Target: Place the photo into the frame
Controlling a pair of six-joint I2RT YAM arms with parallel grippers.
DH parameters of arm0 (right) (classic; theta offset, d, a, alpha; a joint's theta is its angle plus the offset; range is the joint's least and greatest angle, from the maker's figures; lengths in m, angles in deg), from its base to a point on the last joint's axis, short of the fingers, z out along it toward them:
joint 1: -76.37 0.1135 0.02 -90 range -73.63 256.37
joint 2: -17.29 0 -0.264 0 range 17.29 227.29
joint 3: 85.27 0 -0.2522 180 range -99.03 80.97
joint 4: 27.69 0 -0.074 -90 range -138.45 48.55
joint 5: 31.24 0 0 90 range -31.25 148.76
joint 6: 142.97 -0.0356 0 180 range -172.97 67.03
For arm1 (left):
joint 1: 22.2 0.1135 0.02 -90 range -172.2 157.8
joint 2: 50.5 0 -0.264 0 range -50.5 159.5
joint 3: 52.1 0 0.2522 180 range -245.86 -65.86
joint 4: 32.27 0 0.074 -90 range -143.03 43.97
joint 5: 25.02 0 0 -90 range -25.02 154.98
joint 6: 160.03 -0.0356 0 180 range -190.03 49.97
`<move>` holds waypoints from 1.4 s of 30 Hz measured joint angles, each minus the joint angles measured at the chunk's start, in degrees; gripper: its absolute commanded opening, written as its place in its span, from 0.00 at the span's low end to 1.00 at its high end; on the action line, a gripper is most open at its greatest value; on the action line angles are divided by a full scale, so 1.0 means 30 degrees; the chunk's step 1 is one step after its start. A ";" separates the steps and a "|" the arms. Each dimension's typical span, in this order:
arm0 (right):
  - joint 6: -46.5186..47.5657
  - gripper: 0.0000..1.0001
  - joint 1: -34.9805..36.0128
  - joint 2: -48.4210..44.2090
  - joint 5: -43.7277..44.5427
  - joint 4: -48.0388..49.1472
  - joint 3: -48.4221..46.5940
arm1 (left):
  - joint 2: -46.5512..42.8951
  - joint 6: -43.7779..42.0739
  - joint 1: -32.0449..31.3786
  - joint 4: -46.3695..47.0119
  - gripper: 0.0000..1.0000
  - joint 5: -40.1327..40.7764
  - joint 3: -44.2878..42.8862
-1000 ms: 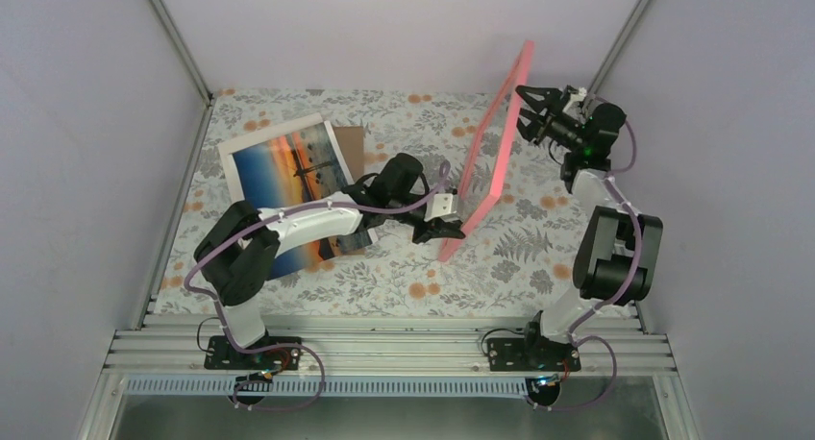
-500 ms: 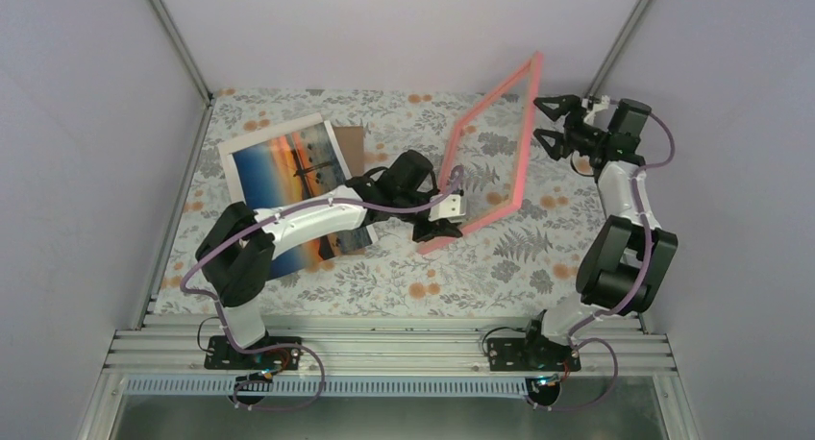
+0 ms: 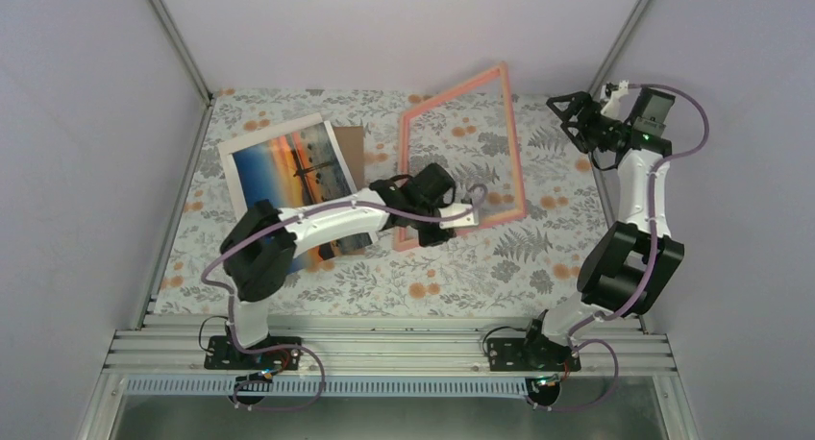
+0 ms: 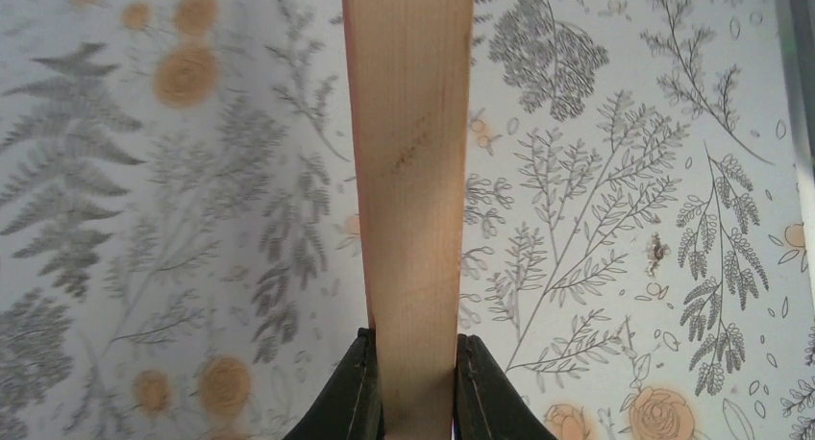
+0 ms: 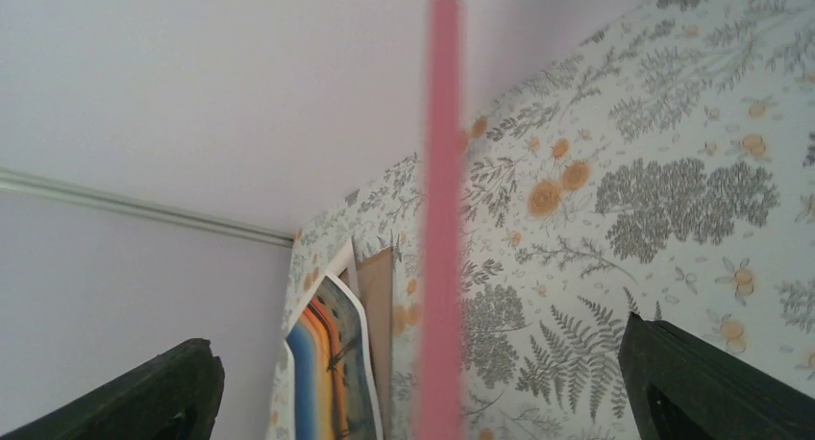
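The pink frame (image 3: 513, 142) stands tilted above the floral table, its far edge raised. My left gripper (image 3: 434, 232) is shut on its near edge. In the left wrist view the pale frame bar (image 4: 413, 152) runs up between the black fingers (image 4: 358, 394) of my left gripper (image 4: 413, 387). My right gripper (image 3: 575, 113) hangs open at the back right, apart from the frame. In its own view, between the wide jaws of my right gripper (image 5: 432, 392), the frame edge (image 5: 442, 171) shows blurred and further off. The photo (image 3: 288, 166) lies flat at the back left, partly under my left arm.
A brown cardboard board (image 3: 354, 144) lies under the photo's right side, also visible as the board (image 5: 380, 305) beside the photo (image 5: 332, 363). Lilac walls close the table at the back and both sides. A metal rail (image 3: 384, 349) runs along the near edge.
My right gripper opened, let go of the frame's top and pulled back to the right. My left gripper swung the frame leftward, turning its open face towards the camera.
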 measured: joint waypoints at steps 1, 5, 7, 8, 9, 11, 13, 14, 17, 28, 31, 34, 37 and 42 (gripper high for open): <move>0.0539 1.00 0.0000 -0.0007 -0.0022 -0.0219 -0.0197 | 0.0372 0.0007 -0.0321 -0.0313 0.02 0.0444 -0.0321; 0.2601 1.00 0.0007 -0.0095 -0.0546 -0.1035 -0.0911 | 0.2339 0.0160 -0.1530 -0.1996 0.02 0.2025 -0.2069; 0.3395 1.00 0.0044 -0.0160 -0.0903 -0.1370 -0.1064 | 0.3541 0.0335 -0.1938 -0.2922 0.02 0.2477 -0.3206; 0.3701 1.00 0.0109 -0.0160 -0.1020 -0.1537 -0.1137 | 0.4095 0.0481 -0.2084 -0.3228 0.02 0.2623 -0.3665; 0.3978 1.00 0.0168 -0.0160 -0.1086 -0.1712 -0.1195 | 0.4546 0.0583 -0.2178 -0.3483 0.02 0.2739 -0.4022; 0.4473 0.99 0.0299 -0.0160 -0.1355 -0.2222 -0.1275 | 0.5486 0.0823 -0.2346 -0.4036 0.02 0.3002 -0.4707; 0.4728 0.98 0.0401 -0.0138 -0.1821 -0.2557 -0.1282 | 0.6091 0.1093 -0.2455 -0.4459 0.03 0.3155 -0.5078; 0.4830 0.97 0.0423 -0.0095 -0.2208 -0.2674 -0.1282 | 0.6353 0.1202 -0.2492 -0.4561 0.07 0.3206 -0.5166; 0.4874 0.90 0.0510 0.0036 -0.3402 -0.2601 -0.1086 | 0.6688 0.1515 -0.2514 -0.4765 0.25 0.3206 -0.5268; 0.2237 0.73 0.0510 0.0087 -0.7847 0.0197 0.3111 | 0.4932 0.2579 -0.1923 -0.3876 1.00 0.0692 -0.4466; 0.1712 0.73 0.0517 0.0095 -0.8546 0.0721 0.3781 | 0.2630 0.2798 -0.1005 -0.3206 1.00 -0.0291 -0.3519; 0.1887 0.73 0.0612 0.0095 -0.8728 0.0823 0.3869 | -0.0131 0.2951 0.0437 -0.2157 1.00 -0.0889 -0.2244; 0.2856 0.73 0.1027 0.0095 -0.8531 0.0386 0.3861 | -0.2885 0.3082 0.2215 -0.0984 1.00 -0.0670 -0.0714; 0.5195 0.72 0.2725 0.0124 -0.7125 -0.1056 0.3497 | -0.5435 0.3490 0.5355 -0.0117 1.00 -0.0189 0.1472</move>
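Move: The left hand already pinches the near rail of the raised frame. The middle of the frame's landing spot on the bare table is some 18 cm ahead, 6 cm to the right and about 12 cm below the hand. At table height, the photo is roughly 14 cm ahead and 36 cm to the left, with the backing board mostly under it, about 3 cm farther out. From the empty right hand, the spot's middle is about level ahead, 21 cm left and 28 cm below. Down goes the left hand, about 10 cm and slightly back and right, still gripping the near rail, its fingers tipping nearer vertical. It opens wide to let the frame go, then rises some 20 cm, swinging left and forward towards the photo. The empty right hand sweeps left and some back, sinking a little towards the frame's right rail, wrist turning counter-clockwise, fingers closing partway. ##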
